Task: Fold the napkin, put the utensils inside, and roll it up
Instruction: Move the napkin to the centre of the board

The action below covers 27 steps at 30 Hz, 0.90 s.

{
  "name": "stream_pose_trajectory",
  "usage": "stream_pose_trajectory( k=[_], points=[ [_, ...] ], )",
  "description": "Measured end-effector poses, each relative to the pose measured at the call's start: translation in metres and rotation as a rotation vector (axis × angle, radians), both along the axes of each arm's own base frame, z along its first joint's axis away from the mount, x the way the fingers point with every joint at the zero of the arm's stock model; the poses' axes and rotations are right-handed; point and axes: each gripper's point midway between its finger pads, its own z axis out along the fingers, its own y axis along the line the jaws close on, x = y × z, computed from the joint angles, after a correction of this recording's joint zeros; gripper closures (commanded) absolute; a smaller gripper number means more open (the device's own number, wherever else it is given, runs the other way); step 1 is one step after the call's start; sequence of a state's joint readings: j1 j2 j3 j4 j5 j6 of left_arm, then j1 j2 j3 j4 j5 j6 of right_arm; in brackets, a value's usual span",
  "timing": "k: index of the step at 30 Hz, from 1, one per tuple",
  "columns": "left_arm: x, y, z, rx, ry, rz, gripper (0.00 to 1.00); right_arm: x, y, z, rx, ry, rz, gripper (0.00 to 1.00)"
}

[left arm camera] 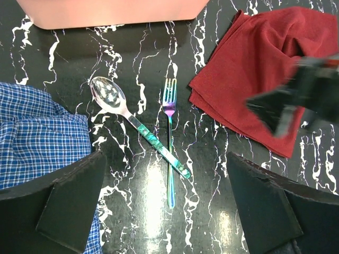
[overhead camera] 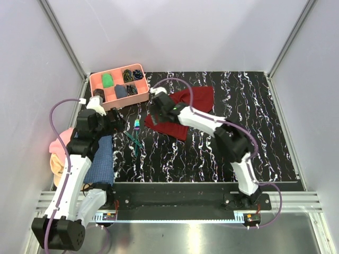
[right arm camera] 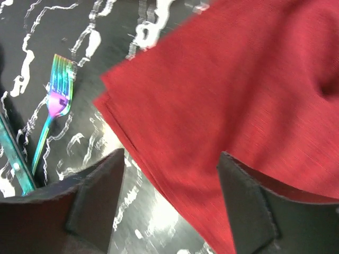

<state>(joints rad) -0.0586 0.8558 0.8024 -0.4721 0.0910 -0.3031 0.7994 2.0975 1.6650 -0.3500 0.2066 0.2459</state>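
The dark red napkin [overhead camera: 193, 106] lies folded and rumpled on the black marbled table, right of centre at the back. My right gripper [overhead camera: 153, 114] hovers over its left edge, open, its jaws standing either side of the layered edge of the napkin [right arm camera: 238, 90] without pinching it. The utensils lie crossed just left of the napkin: a rainbow fork [left arm camera: 169, 132] and a silvery spoon [left arm camera: 108, 95] with a teal handle. My left gripper [left arm camera: 169, 211] is open high above the table to the left of them, nothing between its fingers. The fork [right arm camera: 55, 100] also shows in the right wrist view.
A pink compartment tray [overhead camera: 103, 94] with small items stands at the back left. A blue checked cloth [overhead camera: 100, 159] and a pink cloth [overhead camera: 58, 151] lie at the left edge under my left arm. Grey walls enclose the table.
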Motion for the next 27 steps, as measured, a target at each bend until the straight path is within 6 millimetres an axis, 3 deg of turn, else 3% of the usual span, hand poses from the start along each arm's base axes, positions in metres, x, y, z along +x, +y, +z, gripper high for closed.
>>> stream_pose_trajectory(
  k=[5,12,18,27],
  points=[
    [-0.003,0.0,0.006,-0.001,-0.021,0.0,0.01,0.006,0.036,-0.018,-0.062,-0.02,0.065,0.36],
    [-0.003,-0.004,0.004,-0.016,-0.01,-0.019,0.01,0.028,0.062,-0.036,-0.085,-0.053,0.089,0.5],
    [-0.004,-0.008,0.004,-0.027,-0.007,-0.037,0.01,0.035,0.074,-0.055,-0.09,-0.051,0.099,0.49],
    [-0.005,-0.012,0.004,-0.043,-0.005,-0.053,0.01,0.039,0.091,-0.06,-0.08,-0.057,0.114,0.49]
  ],
)
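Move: The napkin's left corner is what my right hand is after: some 11 cm to my left, 4 cm ahead and 8 cm below. Lying at about the same depth, the fork's middle is 15 cm left and 3 cm back, the spoon's middle 18 cm left and 2 cm back; the orange box stands roughly 20 cm ahead and 23 cm left. From my left hand that corner is about 14 cm ahead, 7 cm right and 19 cm below. I sweep my right hand left by about 9 cm over the near-left part of the napkin, sinking some 6 cm and reaching a little forward, until the fingertips come down about its left corner, just right of the fork's tines. On the way my fingers close from wide to about half open, not yet pinching cloth, and the wrist barely turns. ##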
